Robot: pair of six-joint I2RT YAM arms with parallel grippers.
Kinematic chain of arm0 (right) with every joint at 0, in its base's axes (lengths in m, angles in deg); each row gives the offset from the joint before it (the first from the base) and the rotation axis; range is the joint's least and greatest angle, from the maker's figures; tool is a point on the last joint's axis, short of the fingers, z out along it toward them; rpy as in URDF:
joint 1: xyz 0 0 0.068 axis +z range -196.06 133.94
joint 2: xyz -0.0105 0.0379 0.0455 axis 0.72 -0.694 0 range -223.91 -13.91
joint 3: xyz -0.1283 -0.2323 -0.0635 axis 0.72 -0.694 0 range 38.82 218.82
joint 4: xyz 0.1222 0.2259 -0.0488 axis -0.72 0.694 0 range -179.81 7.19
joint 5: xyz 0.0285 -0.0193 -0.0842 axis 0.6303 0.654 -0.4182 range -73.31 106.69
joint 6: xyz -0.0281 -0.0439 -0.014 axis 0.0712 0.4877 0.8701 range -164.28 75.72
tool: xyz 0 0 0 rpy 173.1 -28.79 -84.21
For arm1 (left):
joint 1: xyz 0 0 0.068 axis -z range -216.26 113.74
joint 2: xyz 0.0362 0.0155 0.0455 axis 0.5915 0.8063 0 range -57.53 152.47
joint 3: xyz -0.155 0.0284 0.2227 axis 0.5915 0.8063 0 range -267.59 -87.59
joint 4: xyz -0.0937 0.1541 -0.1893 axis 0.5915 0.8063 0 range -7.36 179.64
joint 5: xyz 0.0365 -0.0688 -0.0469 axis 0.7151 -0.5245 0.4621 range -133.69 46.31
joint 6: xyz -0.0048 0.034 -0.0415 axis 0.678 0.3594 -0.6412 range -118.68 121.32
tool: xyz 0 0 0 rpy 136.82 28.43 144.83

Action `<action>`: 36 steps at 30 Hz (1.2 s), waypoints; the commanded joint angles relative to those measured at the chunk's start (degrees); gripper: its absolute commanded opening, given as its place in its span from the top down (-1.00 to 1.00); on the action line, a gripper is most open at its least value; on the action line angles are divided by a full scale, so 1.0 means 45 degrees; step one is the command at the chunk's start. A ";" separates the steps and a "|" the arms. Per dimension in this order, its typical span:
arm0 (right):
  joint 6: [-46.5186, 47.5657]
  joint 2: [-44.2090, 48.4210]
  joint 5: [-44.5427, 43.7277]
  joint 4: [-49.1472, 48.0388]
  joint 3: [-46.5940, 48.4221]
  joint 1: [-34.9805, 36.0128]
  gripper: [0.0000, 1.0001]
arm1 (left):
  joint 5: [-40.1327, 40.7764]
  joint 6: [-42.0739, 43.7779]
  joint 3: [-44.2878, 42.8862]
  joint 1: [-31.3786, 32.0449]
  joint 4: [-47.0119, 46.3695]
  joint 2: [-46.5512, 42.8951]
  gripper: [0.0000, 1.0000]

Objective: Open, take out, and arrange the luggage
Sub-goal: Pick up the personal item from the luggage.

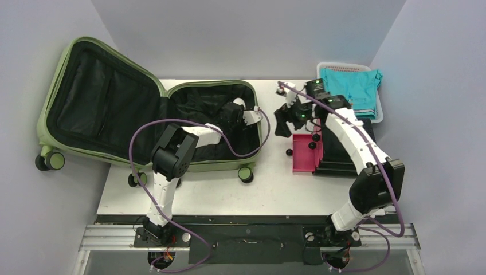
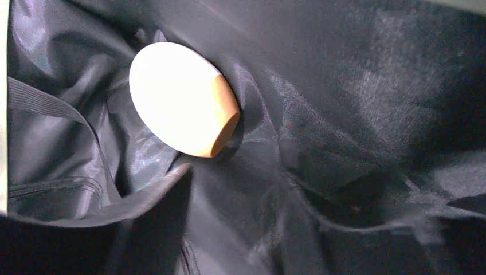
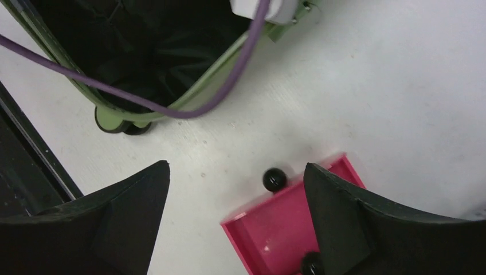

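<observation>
The olive-green luggage [image 1: 143, 114] lies open; its lid hangs off the table's left edge and its base [image 1: 252, 91] rests on the table. My left gripper [image 1: 232, 114] reaches down into the base's black lining [image 2: 344, 114]. Close in front of it, a white oval object with an orange edge [image 2: 180, 97] lies on the lining. Its fingers do not show clearly. My right gripper [image 3: 236, 166] is open and hovers over the table, with nothing between its fingers. The corner of the small pink-and-black case [image 3: 275, 229] lies below it.
A white basket [image 1: 344, 65] holding a teal cloth [image 1: 352, 86] stands at the back right. The small case [image 1: 309, 152] lies open right of the luggage, with small black wheels [image 3: 274, 179]. A purple cable [image 3: 172, 112] crosses the luggage's rim.
</observation>
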 commanded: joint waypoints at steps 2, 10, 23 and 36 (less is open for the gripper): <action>-0.3567 -0.0723 -0.1379 -0.4492 0.0263 0.1518 -0.65 | 0.0089 0.0127 -0.0475 -0.0171 0.0230 -0.0386 -0.46; -0.9962 -0.1819 0.1202 -0.8880 -0.1189 0.0091 -0.61 | -0.1676 -0.1128 -0.0905 -0.0620 0.1058 -0.0557 -0.71; -1.1825 -0.2183 0.0018 -0.9577 -0.1001 -0.0312 -0.57 | -0.5833 -0.2898 -0.2099 -0.2229 0.3219 -0.0904 -0.78; -1.1433 -0.4604 -0.1380 -0.7581 0.0133 0.1378 -0.54 | -0.4862 -0.1443 -0.2466 -0.1495 0.2866 -0.0220 -0.96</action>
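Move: Inside the luggage by its far right corner, the personal item (a white-and-orange bottle) lies about 12 cm ahead of the left hand, 2 cm right and a few cm lower. The luggage's right rim runs some 7 cm to the right of the bottle, the far rim roughly 8 cm beyond it. From the right hand, the middle of that right rim is some 13 cm ahead, 9 cm left and 12 cm down, the bottle about 26 cm ahead, 17 cm left and 21 cm down; the open pink drawer is level, 6 cm right, 20 cm below. Swinging in from beside the luggage, the right hand goes left, then about 10 cm forward and at last down, ending some 8 cm lower just over the right rim, turned roughly 30 degrees clockwise with the fingers tipping down and staying open. The left hand, inside the luggage, spreads its nearly shut fingers wide, rises about 3 cm and rolls its left side down, fingertips tipping down some 15 degrees. ##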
